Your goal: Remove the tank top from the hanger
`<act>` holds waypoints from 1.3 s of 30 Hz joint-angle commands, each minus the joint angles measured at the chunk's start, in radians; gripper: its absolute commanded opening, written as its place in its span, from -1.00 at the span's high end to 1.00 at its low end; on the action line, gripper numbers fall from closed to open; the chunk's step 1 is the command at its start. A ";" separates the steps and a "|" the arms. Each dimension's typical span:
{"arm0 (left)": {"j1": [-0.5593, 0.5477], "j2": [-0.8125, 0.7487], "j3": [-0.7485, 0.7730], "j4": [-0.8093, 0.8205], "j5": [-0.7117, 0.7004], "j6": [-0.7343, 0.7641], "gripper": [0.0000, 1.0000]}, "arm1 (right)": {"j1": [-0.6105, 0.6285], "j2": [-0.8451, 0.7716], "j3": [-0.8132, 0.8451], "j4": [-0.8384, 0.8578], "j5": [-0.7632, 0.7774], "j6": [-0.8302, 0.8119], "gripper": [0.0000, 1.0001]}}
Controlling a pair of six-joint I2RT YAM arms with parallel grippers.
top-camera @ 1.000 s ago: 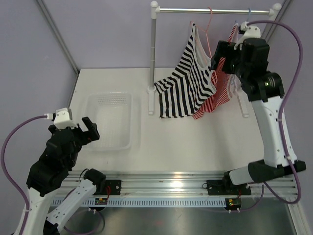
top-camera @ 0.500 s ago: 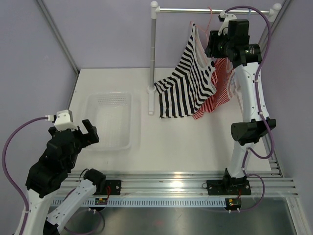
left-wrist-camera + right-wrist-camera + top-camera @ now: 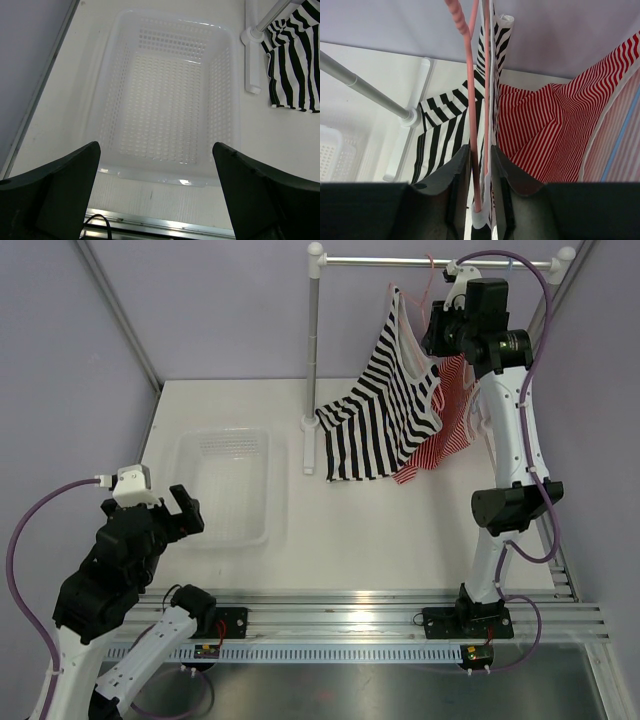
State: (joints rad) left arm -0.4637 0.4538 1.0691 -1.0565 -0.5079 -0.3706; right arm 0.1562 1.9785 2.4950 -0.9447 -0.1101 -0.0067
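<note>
The black and white striped tank top (image 3: 375,410) hangs on the pink hanger (image 3: 428,285) from the rail, its hem resting near the table. My right gripper (image 3: 432,335) is up at the top's right shoulder. In the right wrist view its jaws (image 3: 480,165) stand narrow around the pink hanger wire (image 3: 470,75) and the white strap edge of the tank top (image 3: 437,135). My left gripper (image 3: 185,508) is open and empty, low at the near left, over the near rim of the basket (image 3: 165,175). The top's hem also shows in the left wrist view (image 3: 292,65).
A red-and-white thin-striped tank top (image 3: 445,445) hangs just right of the striped one on a pale blue hanger (image 3: 620,145). The rail (image 3: 400,261) stands on a white pole (image 3: 313,350). A clear perforated basket (image 3: 222,433) sits at the left.
The right arm rose from beside the tops to the hanger's shoulder one second ago and has stayed there since. The left arm has barely moved.
</note>
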 commanded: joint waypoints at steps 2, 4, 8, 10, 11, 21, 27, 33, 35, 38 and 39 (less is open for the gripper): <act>-0.003 -0.001 -0.009 0.030 0.012 0.002 -0.98 | 0.002 0.022 0.015 0.050 -0.036 -0.016 0.42; -0.003 -0.001 -0.015 0.032 0.009 0.002 -0.98 | 0.002 0.026 0.018 0.057 -0.046 -0.012 0.44; -0.003 -0.001 -0.017 0.035 0.006 0.006 -0.98 | 0.003 0.033 0.013 0.066 -0.054 -0.013 0.65; -0.004 -0.003 -0.018 0.039 0.003 0.007 -0.98 | 0.008 0.028 0.008 0.078 -0.054 -0.015 0.75; -0.003 -0.003 -0.018 0.039 0.005 0.009 -0.98 | 0.011 0.025 0.005 0.083 -0.051 -0.016 0.80; -0.003 -0.006 -0.029 0.052 0.005 0.012 -0.98 | 0.026 -0.046 0.019 0.176 -0.040 0.042 1.00; -0.003 -0.009 -0.024 0.050 0.005 0.010 -0.98 | 0.026 -0.096 0.030 0.190 -0.026 0.073 1.00; -0.003 -0.003 -0.006 0.047 0.020 0.010 -0.98 | 0.026 -0.188 -0.034 0.172 -0.034 0.100 1.00; -0.003 0.000 0.003 0.047 0.028 0.009 -0.98 | 0.026 -0.210 -0.053 0.143 -0.040 0.112 1.00; -0.003 0.009 0.028 0.049 0.045 0.004 -0.98 | 0.026 -0.268 -0.100 0.107 -0.072 0.132 1.00; -0.003 0.014 0.037 0.053 0.049 0.006 -0.98 | 0.028 -0.283 -0.116 0.104 -0.086 0.145 1.00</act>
State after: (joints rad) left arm -0.4633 0.4538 1.0542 -1.0458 -0.4927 -0.3702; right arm 0.1757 1.7744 2.4042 -0.8486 -0.1474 0.1005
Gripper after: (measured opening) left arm 0.988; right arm 0.097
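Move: Between the right hand's open fingertips, about 1 cm ahead and level with them, runs the near arm of the pink hanger. The black-striped tank top hangs from the hanger, its middle roughly 10 cm ahead, 6 cm left and 18 cm below the hand; the red-striped top is some 10 cm ahead, 7 cm right and 18 cm below. From the left hand, that hanger arm is about 34 cm ahead, 47 cm right and 10 cm higher. Closing on the pink hanger's near arm, the right hand eases a centimetre or so forward and down, drifting left, and pinches the rod between its fingertips. Keeping that grip, it then lifts the hanger about 9 cm and draws it back some 6 cm towards the base, up and away from the red-striped top, fingers tipping up about 10 degrees and the hand rolling slightly, left side rising. ##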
